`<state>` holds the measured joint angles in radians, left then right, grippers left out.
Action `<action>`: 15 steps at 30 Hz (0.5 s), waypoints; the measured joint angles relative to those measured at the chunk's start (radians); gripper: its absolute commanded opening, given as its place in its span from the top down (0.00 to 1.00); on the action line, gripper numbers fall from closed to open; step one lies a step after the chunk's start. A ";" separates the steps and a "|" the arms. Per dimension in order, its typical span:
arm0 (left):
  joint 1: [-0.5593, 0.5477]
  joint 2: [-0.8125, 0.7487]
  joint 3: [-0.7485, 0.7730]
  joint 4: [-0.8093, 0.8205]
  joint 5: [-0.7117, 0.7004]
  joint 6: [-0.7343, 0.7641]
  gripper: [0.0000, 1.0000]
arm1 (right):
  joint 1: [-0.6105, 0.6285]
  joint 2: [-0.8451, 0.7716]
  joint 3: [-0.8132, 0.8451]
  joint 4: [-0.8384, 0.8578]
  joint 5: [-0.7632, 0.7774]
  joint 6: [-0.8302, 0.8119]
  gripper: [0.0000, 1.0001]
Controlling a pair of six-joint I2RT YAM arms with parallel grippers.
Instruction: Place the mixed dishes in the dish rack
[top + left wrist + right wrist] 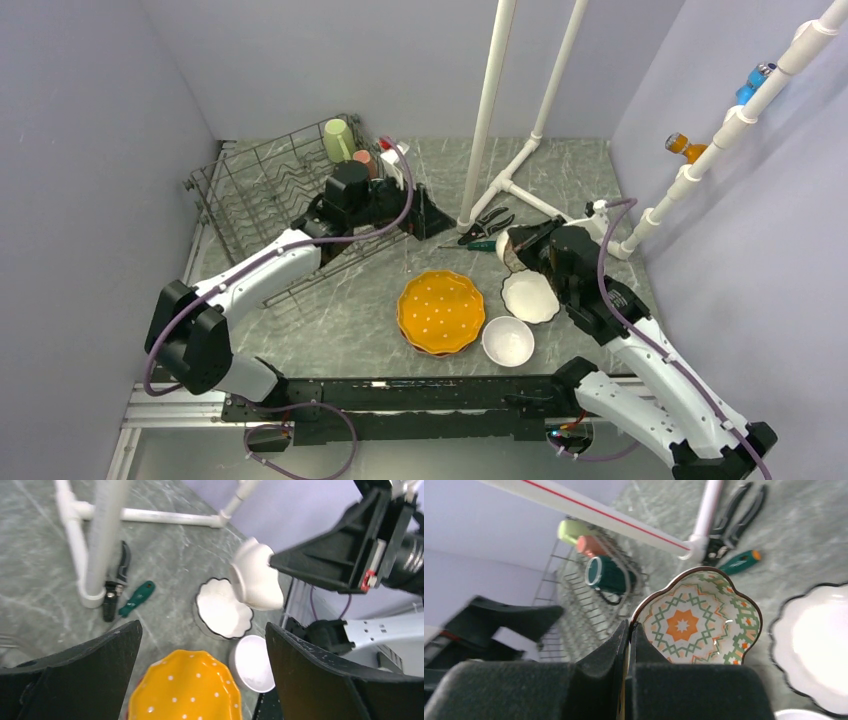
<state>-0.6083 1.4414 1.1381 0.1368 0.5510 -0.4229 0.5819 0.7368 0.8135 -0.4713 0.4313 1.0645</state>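
Note:
My right gripper is shut on the rim of the patterned scalloped bowl and holds it tilted above the table, right of the pliers; it also shows in the top view. My left gripper is open and empty, in the air by the near right corner of the dish rack. The rack holds the pale green mug, pink mug and dark teal mug. The orange dotted plates, plain white bowl and a white scalloped dish lie on the table.
Black-handled pliers and a green screwdriver lie by the foot of a white pipe frame at mid-table. More white pipes run along the right wall. Grey walls close in on three sides.

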 measured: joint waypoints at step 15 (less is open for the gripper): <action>-0.168 0.005 -0.050 0.059 -0.060 0.023 0.04 | -0.001 0.180 0.024 0.311 -0.230 0.129 1.00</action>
<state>-0.7765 1.4467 1.0882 0.1955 0.4915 -0.4004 0.5812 0.9173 0.8371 -0.1604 0.2008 1.1934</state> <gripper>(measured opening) 0.981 0.016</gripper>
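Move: The right hand already holds the patterned bowl, which hangs some 5 cm below its pads; the left hand's open fingers lie about 15 cm to its left, 2 ahead and 3 higher. From the left hand that bowl is roughly 15 cm to the right, 2 back and 7 below. Some 21 cm beneath the right hand, the white scalloped bowl lies 8 right and 2 back, and the orange plate 15 left and 5 back. Leftward goes the right hand, about 7 cm with some 3 cm each of forward and up, keeping its pinch on the patterned bowl and rolling some 15 degrees, left side rising, to bring the bowl to the left hand. The left hand, fingers still wide open, comes back about 5 cm and nearly as far to the right towards the bowl, easing off. ##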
